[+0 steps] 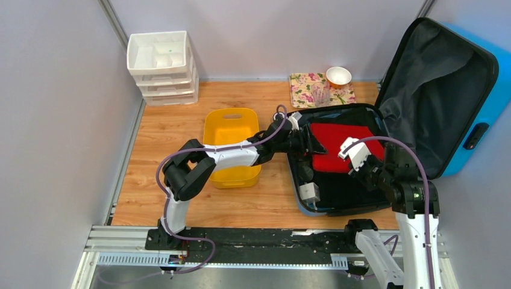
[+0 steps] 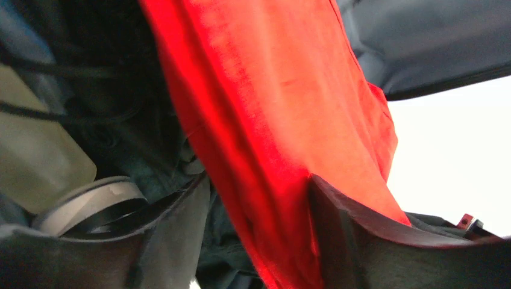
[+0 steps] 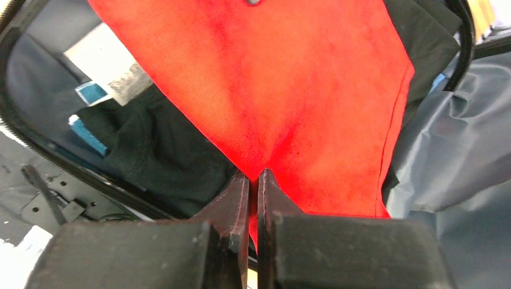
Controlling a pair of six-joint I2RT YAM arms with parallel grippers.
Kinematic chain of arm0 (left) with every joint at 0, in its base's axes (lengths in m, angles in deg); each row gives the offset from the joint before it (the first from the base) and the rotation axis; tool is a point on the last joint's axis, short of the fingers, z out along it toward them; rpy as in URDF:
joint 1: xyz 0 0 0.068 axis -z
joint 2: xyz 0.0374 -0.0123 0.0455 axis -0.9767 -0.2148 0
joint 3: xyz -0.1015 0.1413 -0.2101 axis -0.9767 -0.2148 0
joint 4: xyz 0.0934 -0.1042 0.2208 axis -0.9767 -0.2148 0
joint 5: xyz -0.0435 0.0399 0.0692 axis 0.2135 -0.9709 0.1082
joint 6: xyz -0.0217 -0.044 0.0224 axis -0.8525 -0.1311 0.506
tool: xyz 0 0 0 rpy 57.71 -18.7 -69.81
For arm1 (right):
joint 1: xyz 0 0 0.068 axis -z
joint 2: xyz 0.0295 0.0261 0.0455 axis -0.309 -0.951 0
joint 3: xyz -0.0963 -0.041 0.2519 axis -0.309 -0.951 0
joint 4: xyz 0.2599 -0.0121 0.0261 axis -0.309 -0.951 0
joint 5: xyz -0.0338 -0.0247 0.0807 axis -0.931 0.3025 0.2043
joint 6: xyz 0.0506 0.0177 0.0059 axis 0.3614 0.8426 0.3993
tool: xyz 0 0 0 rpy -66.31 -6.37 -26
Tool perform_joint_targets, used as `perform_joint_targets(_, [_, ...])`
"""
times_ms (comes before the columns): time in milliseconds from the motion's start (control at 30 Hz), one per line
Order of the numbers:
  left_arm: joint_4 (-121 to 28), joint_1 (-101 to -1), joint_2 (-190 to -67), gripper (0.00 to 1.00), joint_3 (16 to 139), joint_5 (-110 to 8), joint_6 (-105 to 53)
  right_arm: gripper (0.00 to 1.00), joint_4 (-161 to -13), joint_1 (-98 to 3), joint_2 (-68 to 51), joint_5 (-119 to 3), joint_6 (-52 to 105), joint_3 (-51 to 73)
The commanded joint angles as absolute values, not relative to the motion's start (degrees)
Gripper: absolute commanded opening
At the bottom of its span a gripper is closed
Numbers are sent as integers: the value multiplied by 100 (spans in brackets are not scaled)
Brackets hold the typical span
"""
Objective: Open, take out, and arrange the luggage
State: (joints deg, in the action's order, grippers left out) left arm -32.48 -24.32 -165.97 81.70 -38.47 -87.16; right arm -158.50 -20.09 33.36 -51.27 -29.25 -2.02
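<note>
The luggage lies open at the right; its blue shell (image 1: pixel 491 102) stands up with grey lining (image 1: pixel 434 78) facing me. In the lower half, a red cloth (image 1: pixel 343 141) lies over black clothing (image 3: pixel 156 156). My left gripper (image 1: pixel 310 143) reaches in from the left and is open. Its fingers straddle a raised fold of the red cloth (image 2: pixel 271 90), which passes through the left gripper (image 2: pixel 258 180). My right gripper (image 1: pixel 348 161) is at the cloth's near edge. In the wrist view, the right gripper (image 3: pixel 253 174) is shut on the red cloth (image 3: pixel 289 78), which puckers at the tips.
A yellow tub (image 1: pixel 232 144) sits left of the suitcase, under my left arm. A white drawer unit (image 1: pixel 161 66) stands at the back left. A floral tray (image 1: pixel 304 87) with a bowl (image 1: pixel 338 76) is at the back. A pale box-shaped object lies inside the suitcase.
</note>
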Motion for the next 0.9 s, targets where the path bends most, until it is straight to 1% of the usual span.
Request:
perform_joint_targets(0, [-2585,-2381,-16708,56,8493,-3656,-8625,0,-15933,-2020,3604,-4344,-2632,140])
perform_joint_targets(33, [-2540,-2381,-16673,46,8501,-3612,-8502,0,-16003,-2020,3622,-4299,-2614,131])
perform_joint_targets(67, [-2522,-2381,-16638,29,8502,-3576,-8423,0,-16030,-2020,3639,-4255,-2571,114])
perform_joint_targets(133, [-2644,-2407,-16542,11,8528,-3471,-8073,0,-16100,-2029,3631,-4132,-2422,113])
perform_joint_targets(167, [-2819,-2416,-16437,0,8658,-3436,-7879,0,-16127,-2020,3596,-4097,-2186,148])
perform_joint_targets(200, [-3273,-2451,-16366,0,8712,-3392,-7677,4,-16153,-2020,3456,-4088,-1983,183])
perform_joint_targets(267, [-3759,-2582,-16138,0,8817,-3409,-7097,15,-16223,-2020,3263,-4114,-1465,297])
perform_joint_targets(300, [-4275,-2661,-16059,0,8835,-3453,-6929,33,-16285,-2029,3166,-4053,-1132,429])
perform_joint_targets(367, [-4735,-2960,-15900,0,8879,-3436,-6525,54,-16373,-2011,2928,-3974,-858,561])
perform_joint_targets(400, [-5242,-3057,-15874,0,8906,-3366,-6358,65,-16356,-2011,2884,-3913,-578,666])
perform_joint_targets(467, [-5841,-3302,-15724,0,8863,-3365,-5831,68,-16250,-2011,2761,-3886,-330,755])
perform_joint_targets(533, [-6045,-3461,-15444,0,8678,-3225,-5541,71,-16145,-2011,2673,-3885,4,834])
perform_joint_targets(667, [-6292,-3786,-14890,0,7924,-3110,-5188,72,-15934,-1897,2366,-3974,409,703])
perform_joint_targets(733, [-6398,-4006,-14644,0,7703,-3207,-5021,72,-15663,-1844,2295,-3974,645,423])
perform_joint_targets(867, [-6687,-4270,-14581,0,7456,-3374,-4810,72,-15301,-1519,2006,-3869,1049,193])
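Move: The red cloth's middle lies about 8 cm to the left hand's right, 1 cm back and some 4 cm below, its left edge already between the open fingers; the yellow bin is 31 cm left, 1 cm back and 12 cm lower, and the white box 4 cm left, 16 cm back and 9 cm lower. From the right hand, still pinching the cloth's near edge, the cloth's middle is about 7 cm ahead, 3 cm left and 8 cm below, the white box 14 cm left and 8 cm back. The left hand first stays nearly in place and shuts its wide-open fingers on the left edge of the red cloth, then drags it about 16 cm left and a little forward towards the yellow bin, wrist tilting some 25 degrees. Meanwhile the right hand keeps its pinch while easing back and left a couple of centimetres, then opens wide and lets go of the near edge, drifting farther left, rising briefly, then coming forward as it sinks and rolls its left side up. ##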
